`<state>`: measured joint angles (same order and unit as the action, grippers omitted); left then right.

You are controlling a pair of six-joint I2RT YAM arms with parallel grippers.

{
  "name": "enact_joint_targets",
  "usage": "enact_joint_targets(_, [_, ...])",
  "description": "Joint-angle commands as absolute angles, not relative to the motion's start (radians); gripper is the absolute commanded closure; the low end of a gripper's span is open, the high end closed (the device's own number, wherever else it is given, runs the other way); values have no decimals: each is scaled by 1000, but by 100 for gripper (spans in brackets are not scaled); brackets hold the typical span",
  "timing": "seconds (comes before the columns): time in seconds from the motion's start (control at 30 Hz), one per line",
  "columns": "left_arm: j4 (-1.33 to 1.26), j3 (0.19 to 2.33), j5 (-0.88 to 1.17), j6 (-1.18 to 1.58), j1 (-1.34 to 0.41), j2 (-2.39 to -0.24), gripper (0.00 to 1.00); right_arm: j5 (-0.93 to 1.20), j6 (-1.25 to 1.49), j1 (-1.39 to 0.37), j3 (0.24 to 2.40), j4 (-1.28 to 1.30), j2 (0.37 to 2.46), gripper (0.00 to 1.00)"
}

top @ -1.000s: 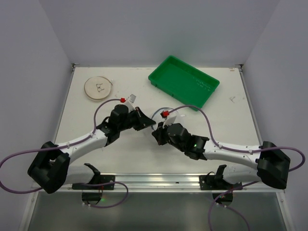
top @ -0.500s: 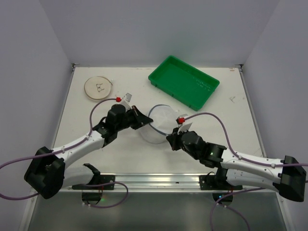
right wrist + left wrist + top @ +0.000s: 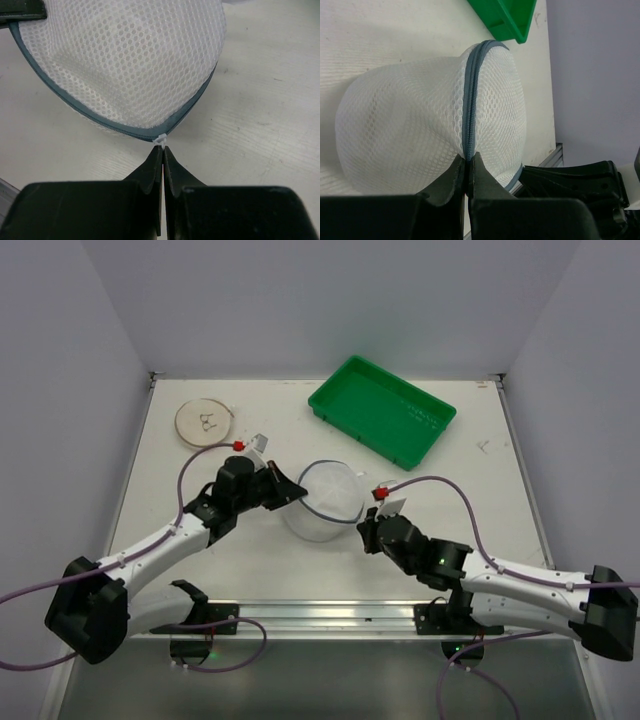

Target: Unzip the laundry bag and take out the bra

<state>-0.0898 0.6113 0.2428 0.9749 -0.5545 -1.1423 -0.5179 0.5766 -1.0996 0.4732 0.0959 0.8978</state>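
The laundry bag (image 3: pixel 325 502), a round white mesh case with a grey-blue zipper rim, stands on edge mid-table between both arms. My left gripper (image 3: pixel 293 492) is shut on the zipper rim (image 3: pixel 468 100) at the bag's left side, jaws pinched together on the rim (image 3: pixel 467 159). My right gripper (image 3: pixel 366 531) sits at the bag's near right, shut on the small white zipper pull (image 3: pixel 161 140) at the rim's lowest point. The mesh wall (image 3: pixel 135 60) covers the upper left of the right wrist view. The bra is hidden; only pale mesh shows.
A green tray (image 3: pixel 382 410) stands at the back right, its corner also in the left wrist view (image 3: pixel 507 17). A flat beige disc (image 3: pixel 205 423) lies at the back left. A metal rail (image 3: pixel 320 612) runs along the near edge. White walls enclose the table.
My right gripper has swung from beside the left gripper round to the bag's near right, with the zipper pull. The bag, earlier covered by the arms, now shows. The left arm eased back-left.
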Motion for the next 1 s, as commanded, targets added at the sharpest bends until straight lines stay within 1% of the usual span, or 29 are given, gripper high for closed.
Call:
enact_joint_targets(0.0, [-8,676,115,870,-522,-1123,100,-577,565,-1098,497,114,920,100])
enact_joint_targets(0.1, [44,721,98,821,-506,-1161,100,-493,539,-1097,485,16,930,100])
enact_joint_targets(0.2, [23,733,129,807,-494,-1204,100,-437,525,-1100,514,-6,966,100])
enact_joint_targets(0.23, [18,735,135,802,-492,-1225,96,-425,522,-1098,534,-23,977,100])
enact_joint_targets(0.27, [18,736,140,804,-489,-1238,90,-405,519,-1101,544,-28,997,100])
enact_joint_targets(0.3, [18,747,143,804,-486,-1249,74,-397,517,-1101,555,-41,1006,100])
enact_joint_targets(0.33, [18,755,147,801,-485,-1273,67,-388,515,-1100,564,-49,1018,100])
enact_joint_targets(0.37, [17,764,164,799,-477,-1285,54,-376,515,-1101,586,-64,1046,100])
enact_joint_targets(0.5, [70,805,169,802,-472,-1283,30,-348,528,-1100,647,-106,1142,100])
enact_joint_targets(0.53, [89,808,161,810,-472,-1257,28,-345,529,-1100,655,-116,1161,100])
enact_joint_targets(0.57, [115,814,122,814,-469,-1244,24,-342,534,-1101,672,-126,1178,100])
enact_joint_targets(0.6, [186,834,98,819,-468,-1218,22,-342,537,-1101,676,-147,1205,100])
enact_joint_targets(0.73, [311,853,15,822,-468,-1151,18,-336,551,-1101,707,-198,1258,100])
enact_joint_targets(0.83, [278,796,67,850,-465,-1080,17,-322,564,-1103,726,-227,1301,100])
enact_joint_targets(0.9, [208,729,152,868,-465,-1046,17,-322,575,-1103,741,-244,1321,100])
enact_joint_targets(0.97, [195,701,163,887,-468,-1011,17,-324,580,-1108,758,-250,1345,100])
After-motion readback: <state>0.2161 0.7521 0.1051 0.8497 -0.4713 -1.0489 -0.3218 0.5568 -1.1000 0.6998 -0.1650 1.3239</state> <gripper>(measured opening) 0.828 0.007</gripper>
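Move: The left hand holds the zip edge of the laundry bag, whose middle lies about 5 cm to its right, 2 cm farther out and 6 cm below. The right hand has the zipper pull in its fingers, and from there the pinched zip edge is roughly 13 cm to the left, 7 cm ahead and 3 cm higher. The green bin stands some 30 cm ahead of the left hand, 20 cm to its right and 12 cm lower. The left fingers let go of the zip edge and spread wide while that hand pushes about 4 cm forward and 3 cm down, drifting left and rolling its left side up; then it lifts some 5 cm, still moving left and easing back. Meanwhile the right hand keeps its pinch on the zipper pull and carries it about 11 cm left, turning roughly 10 degrees counter-clockwise. ##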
